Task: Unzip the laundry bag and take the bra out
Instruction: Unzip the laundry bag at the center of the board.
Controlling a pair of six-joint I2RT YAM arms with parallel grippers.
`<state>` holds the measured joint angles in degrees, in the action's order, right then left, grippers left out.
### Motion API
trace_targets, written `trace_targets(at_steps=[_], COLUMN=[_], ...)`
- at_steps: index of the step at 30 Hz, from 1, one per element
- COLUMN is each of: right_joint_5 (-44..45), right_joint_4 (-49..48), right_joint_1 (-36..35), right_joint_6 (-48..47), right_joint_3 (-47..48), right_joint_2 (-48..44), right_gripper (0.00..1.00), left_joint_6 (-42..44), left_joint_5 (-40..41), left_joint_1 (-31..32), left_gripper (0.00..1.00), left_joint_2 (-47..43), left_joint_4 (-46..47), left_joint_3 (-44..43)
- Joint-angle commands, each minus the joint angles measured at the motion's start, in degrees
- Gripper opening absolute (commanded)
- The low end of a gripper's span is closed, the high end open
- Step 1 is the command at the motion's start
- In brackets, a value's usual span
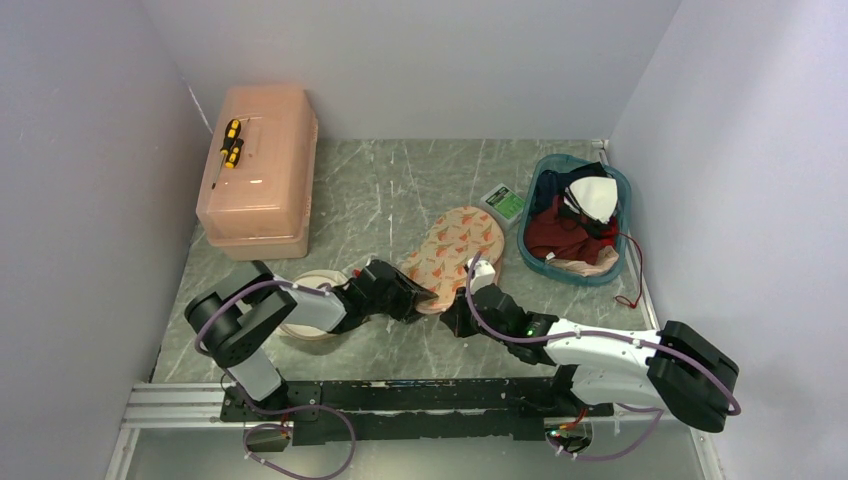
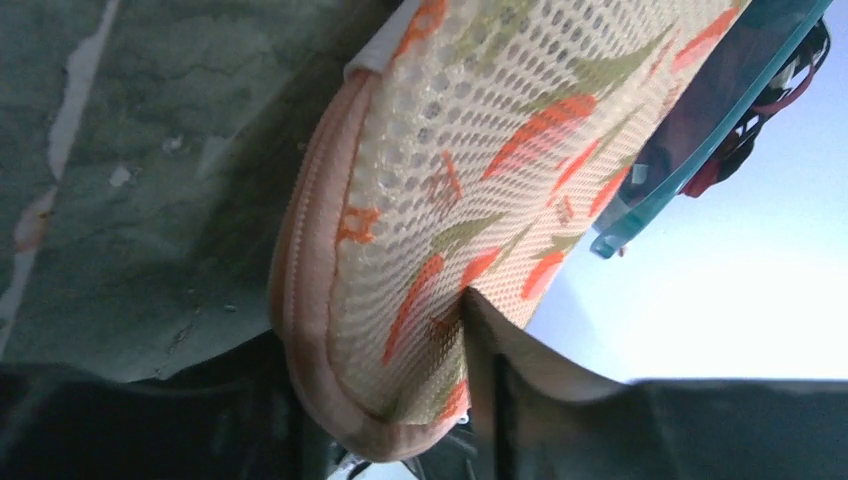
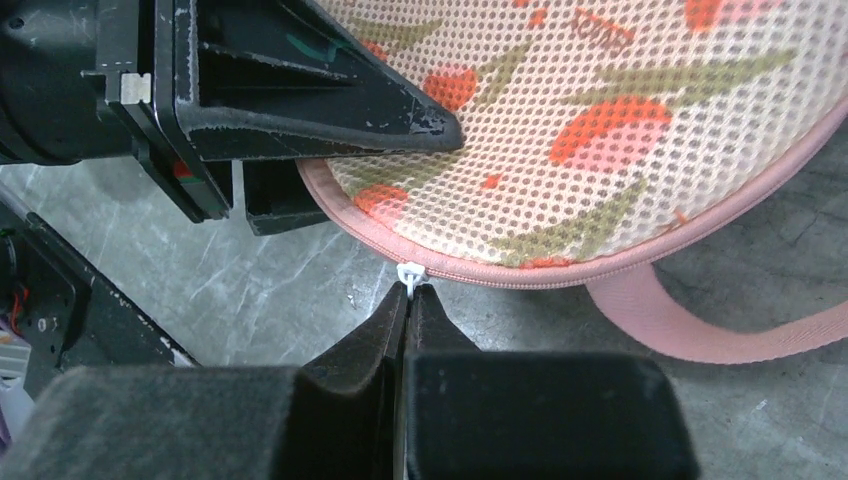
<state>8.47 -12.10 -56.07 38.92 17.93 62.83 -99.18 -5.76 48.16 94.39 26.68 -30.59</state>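
Note:
The laundry bag (image 1: 300, 325), round with a cream rim, lies at the left, mostly hidden under my left arm. The bra is hidden. Both grippers are at a beige mesh two-cup pouch (image 1: 455, 240) with orange marks and a pink zipper rim, which also shows in the left wrist view (image 2: 470, 170) and the right wrist view (image 3: 600, 130). My left gripper (image 1: 425, 295) (image 2: 420, 400) is closing on the pouch's near edge. My right gripper (image 1: 458, 318) (image 3: 410, 290) is shut on the pouch's small white zipper pull (image 3: 410, 272).
A teal basket (image 1: 608, 262) at the right holds dark red and white cloths. A pink lidded box (image 1: 260, 190) with a yellow-black tool (image 1: 231, 142) stands at the back left. A small green card (image 1: 504, 201) lies behind the pouch. A pink strap (image 3: 700, 325) trails off the pouch.

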Motion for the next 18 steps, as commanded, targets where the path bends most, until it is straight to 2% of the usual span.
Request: trace_targets(at_steps=[1, 6, 11, 18], right_joint_5=[2.20, 5.30, 6.90, 9.41], right_joint_4=[-0.10, 3.95, 6.20, 7.17], right_joint_1=[-0.42, -0.33, 0.10, 1.99], right_joint_6=[-1.50, -1.72, -1.19, 0.34], right_joint_3=[0.06, 0.55, 1.97, 2.80], right_joint_2=[-0.82, -2.09, -0.08, 1.56], right_gripper=[0.00, 0.00, 0.00, 0.00], left_joint_6=[0.31, 3.72, 7.83, 14.93], left_joint_5=[3.39, 4.16, 3.11, -6.38], left_joint_1=[0.19, -0.90, -3.27, -10.28], left_gripper=[0.40, 0.13, 0.03, 0.03], left_joint_2=[-1.15, -6.91, -11.43, -13.69], left_joint_4=[1.42, -5.81, -12.54, -13.58], left_joint_3=[1.27, 1.09, 0.61, 1.22])
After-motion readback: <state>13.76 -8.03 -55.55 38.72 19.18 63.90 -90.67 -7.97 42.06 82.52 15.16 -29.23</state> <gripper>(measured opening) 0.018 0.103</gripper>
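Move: The laundry bag's near-left end already sits between the left gripper's open fingers, with the bag's middle about 8 cm farther out and 5 cm to the right. The green-labelled box is some 19 cm ahead and 14 cm to the right of the left hand; the round white bag is about 22 cm to its left, level with it. The right fingers already hold the zipper pull; from them that near-left end lies about 3 cm ahead and 3 cm left, and the pink strap some 5 cm ahead and 6 cm right. Close the left gripper on the bag's near-left end, pinching it beside the zip, then lift it about 2.5 cm and draw it some 4 cm to the left, away from the right hand. Keep the right fingers shut on the zipper pull and ease it about 2 cm to the right, a little forward and down, along the zip against the left hand's pull. ##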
